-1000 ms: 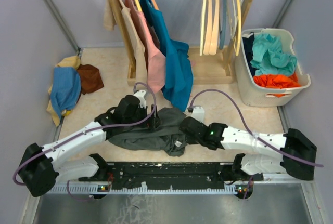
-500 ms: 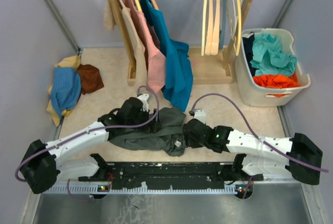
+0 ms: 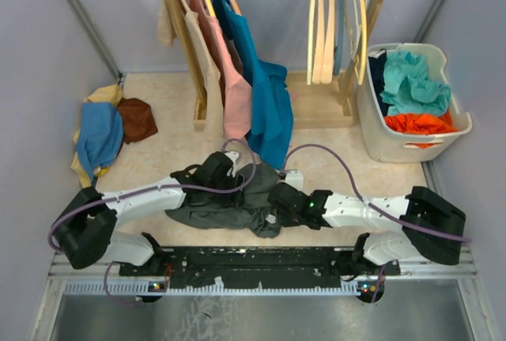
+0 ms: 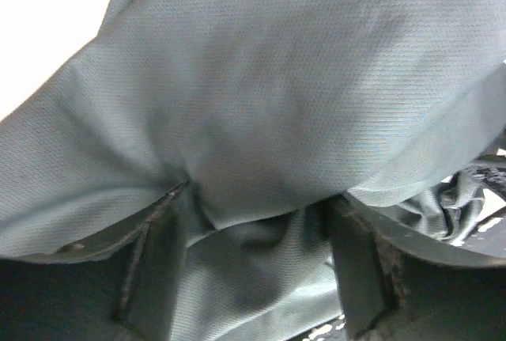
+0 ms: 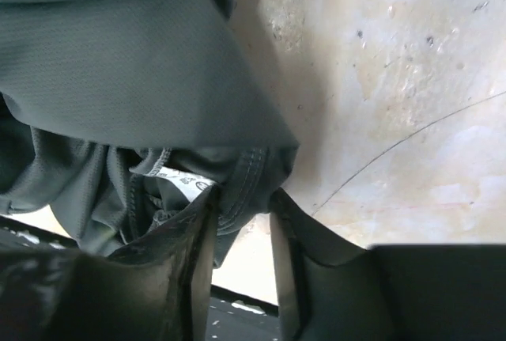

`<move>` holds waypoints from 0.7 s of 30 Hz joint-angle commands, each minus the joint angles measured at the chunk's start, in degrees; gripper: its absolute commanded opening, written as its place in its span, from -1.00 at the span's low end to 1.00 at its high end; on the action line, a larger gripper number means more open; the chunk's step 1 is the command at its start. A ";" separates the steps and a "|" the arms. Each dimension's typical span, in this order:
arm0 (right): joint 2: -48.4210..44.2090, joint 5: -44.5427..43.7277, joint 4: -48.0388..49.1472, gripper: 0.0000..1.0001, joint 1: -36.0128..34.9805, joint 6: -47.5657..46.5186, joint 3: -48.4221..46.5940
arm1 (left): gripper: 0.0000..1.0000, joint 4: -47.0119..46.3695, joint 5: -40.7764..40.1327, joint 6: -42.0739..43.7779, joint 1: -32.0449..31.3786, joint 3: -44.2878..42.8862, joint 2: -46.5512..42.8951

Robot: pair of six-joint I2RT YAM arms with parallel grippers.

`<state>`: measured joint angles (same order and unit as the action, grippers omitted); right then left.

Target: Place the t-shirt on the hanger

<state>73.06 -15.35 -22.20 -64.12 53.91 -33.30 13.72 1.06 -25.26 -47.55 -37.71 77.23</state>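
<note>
The dark grey t-shirt (image 3: 213, 208) lies crumpled on the table between both arms. My left gripper (image 3: 239, 177) presses into its upper part. In the left wrist view cloth (image 4: 277, 80) fills the frame, and the gripper (image 4: 257, 258) is open, its fingers (image 4: 150, 270) wide apart with a fold bulging between them. My right gripper (image 3: 273, 198) is at the shirt's right edge. It (image 5: 241, 216) is open, with a stitched hem (image 5: 249, 187) between its tips beside the white label (image 5: 178, 181). Empty pale wood hangers (image 3: 320, 24) hang on the rack; I cannot tell which one is the hanger.
A wooden rack (image 3: 190, 48) at the back carries a pink garment (image 3: 235, 88) and a teal-blue shirt (image 3: 267, 104). A white basket (image 3: 395, 143) of clothes stands at the right. A cloth pile (image 3: 107, 131) lies at the left. A black rail (image 3: 253, 262) runs along the near edge.
Both arms have swung toward the middle over the shirt, the left gripper moving down. The right jaws, shut a second ago, now stand apart around the hem.
</note>
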 commanded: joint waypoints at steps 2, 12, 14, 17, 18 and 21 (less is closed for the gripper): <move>0.81 -3.11 0.09 -0.63 -0.65 -0.01 -2.54 | 0.09 -0.88 -1.98 0.63 -0.51 -1.33 1.08; -5.54 -13.09 -11.86 -1.00 0.77 -6.26 -9.31 | -0.86 3.18 -0.65 -3.21 -0.89 1.56 -8.81; -7.54 -16.00 -14.17 -1.00 2.06 -8.85 -11.06 | -0.86 4.96 -0.55 -3.83 -1.08 1.59 -11.90; -11.16 -19.48 -15.97 -1.00 2.85 -14.22 -14.09 | -0.87 7.73 -0.11 -5.17 -1.23 1.45 -16.54; -12.07 -20.29 -15.94 -1.00 2.89 -16.34 -15.50 | -0.88 8.33 0.17 -5.93 -1.38 1.45 -18.25; -13.92 -22.67 -15.86 -1.00 3.00 -22.80 -19.42 | -0.89 10.01 0.59 -7.78 -1.61 1.18 -23.32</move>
<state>62.48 -30.13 -36.91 -61.52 41.10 -45.98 20.40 0.51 -29.89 -48.53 -36.42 59.24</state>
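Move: The grey t-shirt lies crumpled under both hands. A fold of it is already between the left hand's open fingers, about 1 cm below the hand point; the pink shirt's hem hangs some 15 cm straight ahead and 5 cm higher. At the right hand the t-shirt's labelled edge is about 1 cm to the left and 1 cm below, between the half-open fingers; the blue shirt's hem hangs roughly 13 cm ahead, 1 cm left and 5 cm up. Both hands pinch the t-shirt down at the table, the left shutting on its fold, the right on the labelled edge, then lift with the cloth held. The right rises about 10 cm, swinging forward 5 cm towards the blue shirt and some 3 cm right, its fingers tilting outward; the left rises about 6 cm and eases slightly back. ##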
